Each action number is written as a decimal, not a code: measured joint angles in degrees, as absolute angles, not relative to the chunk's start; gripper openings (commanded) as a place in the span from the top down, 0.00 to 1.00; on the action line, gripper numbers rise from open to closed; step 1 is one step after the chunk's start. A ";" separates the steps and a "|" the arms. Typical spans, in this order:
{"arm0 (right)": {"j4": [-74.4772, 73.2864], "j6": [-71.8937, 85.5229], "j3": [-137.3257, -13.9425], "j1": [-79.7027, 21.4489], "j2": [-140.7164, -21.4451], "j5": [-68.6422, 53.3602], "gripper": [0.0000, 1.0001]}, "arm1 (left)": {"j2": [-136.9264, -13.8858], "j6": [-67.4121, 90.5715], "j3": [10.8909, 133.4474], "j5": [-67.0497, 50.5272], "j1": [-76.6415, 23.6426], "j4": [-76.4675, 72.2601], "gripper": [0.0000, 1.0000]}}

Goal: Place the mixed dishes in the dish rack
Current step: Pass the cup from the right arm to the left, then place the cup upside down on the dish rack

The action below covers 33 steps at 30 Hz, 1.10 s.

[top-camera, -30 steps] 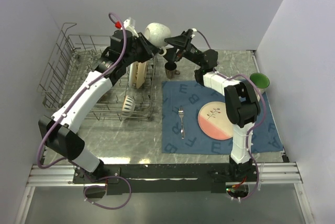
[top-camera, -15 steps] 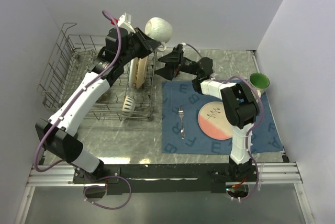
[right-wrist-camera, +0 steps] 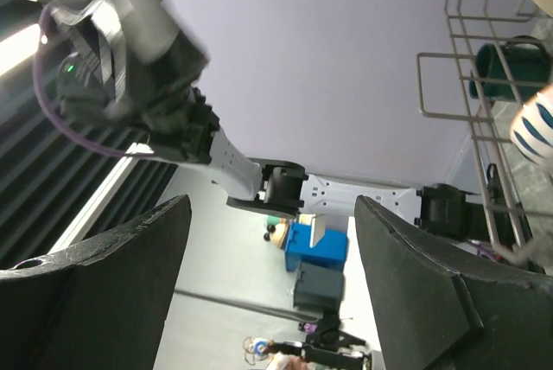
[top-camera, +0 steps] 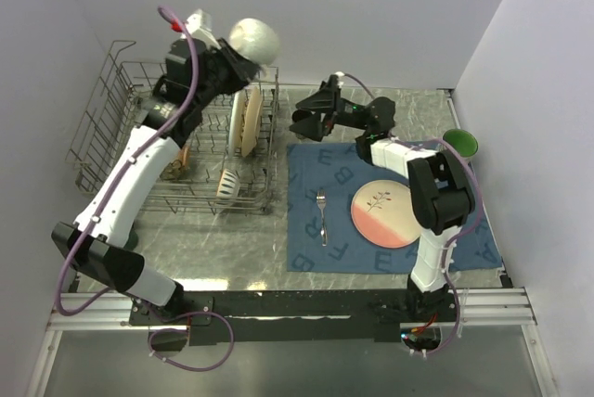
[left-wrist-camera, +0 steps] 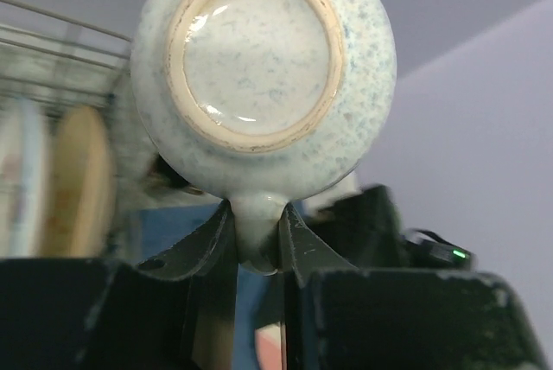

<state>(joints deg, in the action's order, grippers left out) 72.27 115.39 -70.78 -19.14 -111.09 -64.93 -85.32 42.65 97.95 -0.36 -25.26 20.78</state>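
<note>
A speckled white mug (top-camera: 252, 40) hangs bottom-up over the back right of the dish rack (top-camera: 102, 119); my left gripper (top-camera: 225, 63) is shut on its handle. In the left wrist view the mug's base (left-wrist-camera: 257, 50) fills the frame and the gripper (left-wrist-camera: 257, 225) pinches the handle. My right gripper (top-camera: 306, 121) stands open and empty above the far edge of the placemat (top-camera: 306, 249); its wrist view shows the gripper (right-wrist-camera: 272, 214) wide apart. Tan and white plates (top-camera: 246, 123) stand upright in the rack beside a striped small bowl (top-camera: 230, 184). A pink-and-cream plate (top-camera: 380, 214) and fork (top-camera: 321, 214) lie on the placemat.
A green bowl (top-camera: 461, 144) sits at the placemat's far right corner. A brown-rimmed piece (top-camera: 176, 167) lies in the rack under my left arm. Through the rack wires (right-wrist-camera: 484, 128) the right wrist view shows a dark mug (right-wrist-camera: 505, 67). Walls close in behind and on both sides.
My left arm has carried the white mug leftward, from beside the rack's right edge to over the rack. My right gripper has dropped from near the mug to the placemat's far edge.
</note>
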 measured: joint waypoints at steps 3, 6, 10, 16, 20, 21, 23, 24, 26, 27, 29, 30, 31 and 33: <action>70.15 115.39 -69.71 -17.21 -109.08 -66.30 0.16 | -85.32 39.46 99.70 1.54 -20.93 24.21 0.99; 67.77 115.37 -69.71 -15.81 -107.44 -67.18 0.16 | -85.32 36.51 100.12 2.72 -14.83 26.96 0.99; 64.18 115.18 -69.73 -15.07 -105.34 -68.58 0.16 | -85.60 30.96 100.12 6.17 -7.14 31.42 0.99; 61.39 114.74 -69.73 -14.41 -104.79 -69.87 0.16 | -86.89 22.26 99.59 8.27 -2.46 34.48 0.99; 61.49 114.78 -69.73 -13.06 -104.79 -69.91 0.16 | -87.66 20.18 97.27 6.68 2.31 35.05 0.99; 61.93 114.78 -69.65 -12.64 -104.79 -69.87 0.16 | -87.94 20.23 96.64 6.42 3.99 34.98 0.99; 63.51 114.78 -69.04 -11.79 -104.79 -69.82 0.16 | -88.97 20.73 95.68 5.39 7.09 34.98 0.99; 64.38 114.78 -68.62 -11.42 -104.79 -69.73 0.16 | -89.76 21.15 95.29 4.89 8.54 34.98 0.99; 65.98 114.78 -67.59 -10.76 -104.79 -69.65 0.16 | -91.74 22.20 94.87 4.60 10.92 35.07 0.99; 67.02 114.78 -66.89 -10.41 -104.79 -69.56 0.16 | -93.21 22.85 94.87 4.51 11.94 35.05 0.99; 68.18 114.80 -65.93 -9.98 -104.81 -69.47 0.16 | -95.61 24.03 94.87 4.23 12.75 35.03 0.99; 68.60 114.78 -65.54 -9.74 -104.81 -69.43 0.16 | -96.92 24.93 94.87 3.99 12.99 35.09 0.99; 69.10 114.78 -65.23 -9.63 -104.81 -69.41 0.16 | -98.30 25.78 94.89 3.62 13.10 35.09 0.99; 69.84 114.78 -65.08 -9.37 -104.84 -69.38 0.16 | -100.90 27.90 94.94 2.76 13.30 35.09 0.99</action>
<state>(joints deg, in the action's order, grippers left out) 69.84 114.78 -65.08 -9.37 -104.84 -69.38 -100.90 27.90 94.94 2.76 13.30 35.09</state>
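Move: The left hand already holds the white cup by its handle. The rack's far left corner, where the cup is headed, lies about 33 cm to its left, 12 ahead and 31 below. The standing plates are some 11 cm ahead, 5 left; the brown bowl 4 ahead, 25 left; the striped cup 5 back, 9 left, all 30-35 lower. From the empty right hand that corner is about 46 cm left, 18 ahead, 21 below. Keeping the cup's handle pinched, the left hand sweeps it fast to the left over the rack, some 33 cm, away from the right gripper. The path bends steadily downward, ending nearly straight down above the far left corner, about 21 cm lower, while the wrist swings counter-clockwise and tips the fingers down roughly 30 degrees. The open, empty right hand backs off to the right. ##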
